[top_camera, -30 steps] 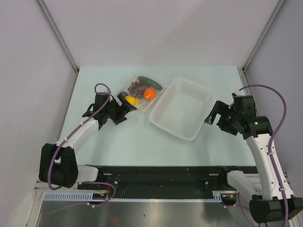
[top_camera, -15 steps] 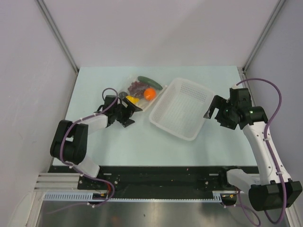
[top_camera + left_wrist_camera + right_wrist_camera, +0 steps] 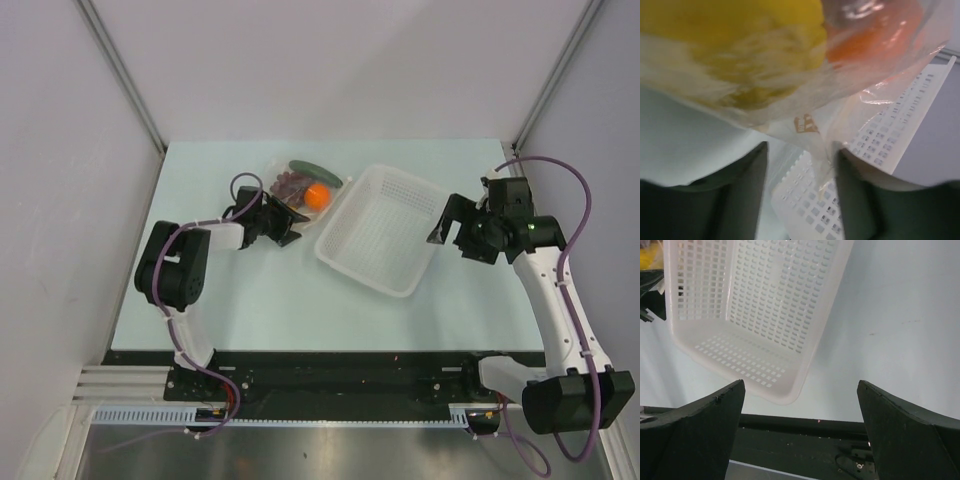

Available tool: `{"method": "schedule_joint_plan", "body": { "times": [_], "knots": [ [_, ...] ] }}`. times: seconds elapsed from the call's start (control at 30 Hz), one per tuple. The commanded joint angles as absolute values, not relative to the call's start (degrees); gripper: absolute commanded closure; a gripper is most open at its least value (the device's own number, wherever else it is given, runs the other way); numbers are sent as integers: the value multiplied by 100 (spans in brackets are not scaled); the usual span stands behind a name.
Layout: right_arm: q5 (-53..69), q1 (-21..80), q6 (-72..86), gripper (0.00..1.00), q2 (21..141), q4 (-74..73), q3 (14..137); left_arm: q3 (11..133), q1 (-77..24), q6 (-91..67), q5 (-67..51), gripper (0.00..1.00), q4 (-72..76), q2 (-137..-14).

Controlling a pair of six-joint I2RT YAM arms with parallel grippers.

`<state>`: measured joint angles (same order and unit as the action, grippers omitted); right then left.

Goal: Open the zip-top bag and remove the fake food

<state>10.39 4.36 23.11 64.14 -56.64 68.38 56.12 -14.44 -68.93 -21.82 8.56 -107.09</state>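
The zip-top bag (image 3: 296, 186) lies at the table's back middle. Through the clear film I see an orange ball (image 3: 318, 196), a green cucumber (image 3: 312, 169) and dark grapes (image 3: 289, 183). My left gripper (image 3: 282, 226) is pushed against the bag's near-left corner. In the left wrist view the bag's (image 3: 816, 131) thin edge hangs between my left gripper's (image 3: 800, 150) fingers, which stand apart. A yellow fruit (image 3: 740, 50) and the orange ball (image 3: 875, 35) press against the film just above. My right gripper (image 3: 443, 228) hovers by the basket's right rim, wide open and empty (image 3: 800, 385).
A white perforated basket (image 3: 400, 268) sits just right of the bag, with its left corner next to the bag. In the right wrist view the basket (image 3: 790, 390) lies ahead, and the table's dark front rail (image 3: 805, 435) runs below.
My left arm has reached further toward the bag's corner, covering the yellow fruit from above, and its jaws have narrowed. The right gripper has shifted slightly toward the back.
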Motion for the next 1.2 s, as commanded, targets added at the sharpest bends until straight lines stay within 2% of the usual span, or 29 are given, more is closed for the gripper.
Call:
{"method": "schedule_joint_plan", "body": {
  "times": [0.0, 0.03, 0.1, 0.13, 0.17, 0.2, 0.43, 0.67, 0.83, 1.03, 1.17],
  "knots": [
    [1274, 518, 2145, 0, 6618, -5283, 7101, 5950, -1485, -7101, -2425, 53, 1256, -10872],
    [1292, 579, 2127, 0, 6731, -5247, 7128, 5959, -1477, -7119, -2487, 66, 1292, -10872],
    [1275, 685, 2101, 0, 6872, -5160, 7224, 5994, -1477, -7145, -2548, 78, 1458, -10811],
    [1274, 738, 2074, 0, 6986, -5072, 7233, 6012, -1477, -7128, -2610, 89, 1459, -10776],
    [1248, 895, 2057, 0, 7048, -4958, 7225, 6047, -1468, -7119, -2636, 95, 1389, -10732],
    [1239, 949, 2048, 0, 7110, -4670, 7225, 6108, -1450, -7084, -2672, 99, 1328, -10610],
    [1327, 1537, 2294, 0, 8234, -3561, 7698, 6196, -1152, -6943, -2848, 100, 678, -9854],
    [1486, 1890, 2592, 0, 9605, -2620, 8900, 6573, -668, -7172, -2892, 100, 185, -9475],
    [1442, 1898, 3775, 0, 10818, -3092, 10219, 6733, -633, -7286, -2944, 100, 44, -9352],
    [1986, 1951, 5210, 0, 11547, -2383, 10555, 6504, -606, -7523, -2944, 100, 87, -9088],
    [1688, 2179, 5370, 1, 11891, -2531, 11134, 6399, -598, -7567, -2918, 100, 123, -8930]
  ]
}}
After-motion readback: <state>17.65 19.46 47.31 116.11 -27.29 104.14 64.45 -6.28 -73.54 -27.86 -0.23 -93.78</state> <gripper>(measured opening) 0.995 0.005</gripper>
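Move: The bag's near corner lies almost between the left fingers, about 1 cm ahead and 1 cm right at their height; the yellow food is some 4 cm ahead and 4 left, the orange about 8 ahead and 4 right, slightly below. For the right hand, the far corner of the bag's mouth is roughly 27 cm ahead, 20 left and 17 below; the white basket's middle is about 14 ahead, 11 left and 16 below. The bag's near corner is pinched as the left fingers creep in forward-right and shut fully, then lifted about 14 cm, the hand swinging some 6 cm left and tipping slightly upward. Meanwhile the right hand, wide open, sweeps forward and left over the basket towards the bag's mouth, about 30 cm in all, and late on rolls its left side up some 20 degrees without touching the bag. ##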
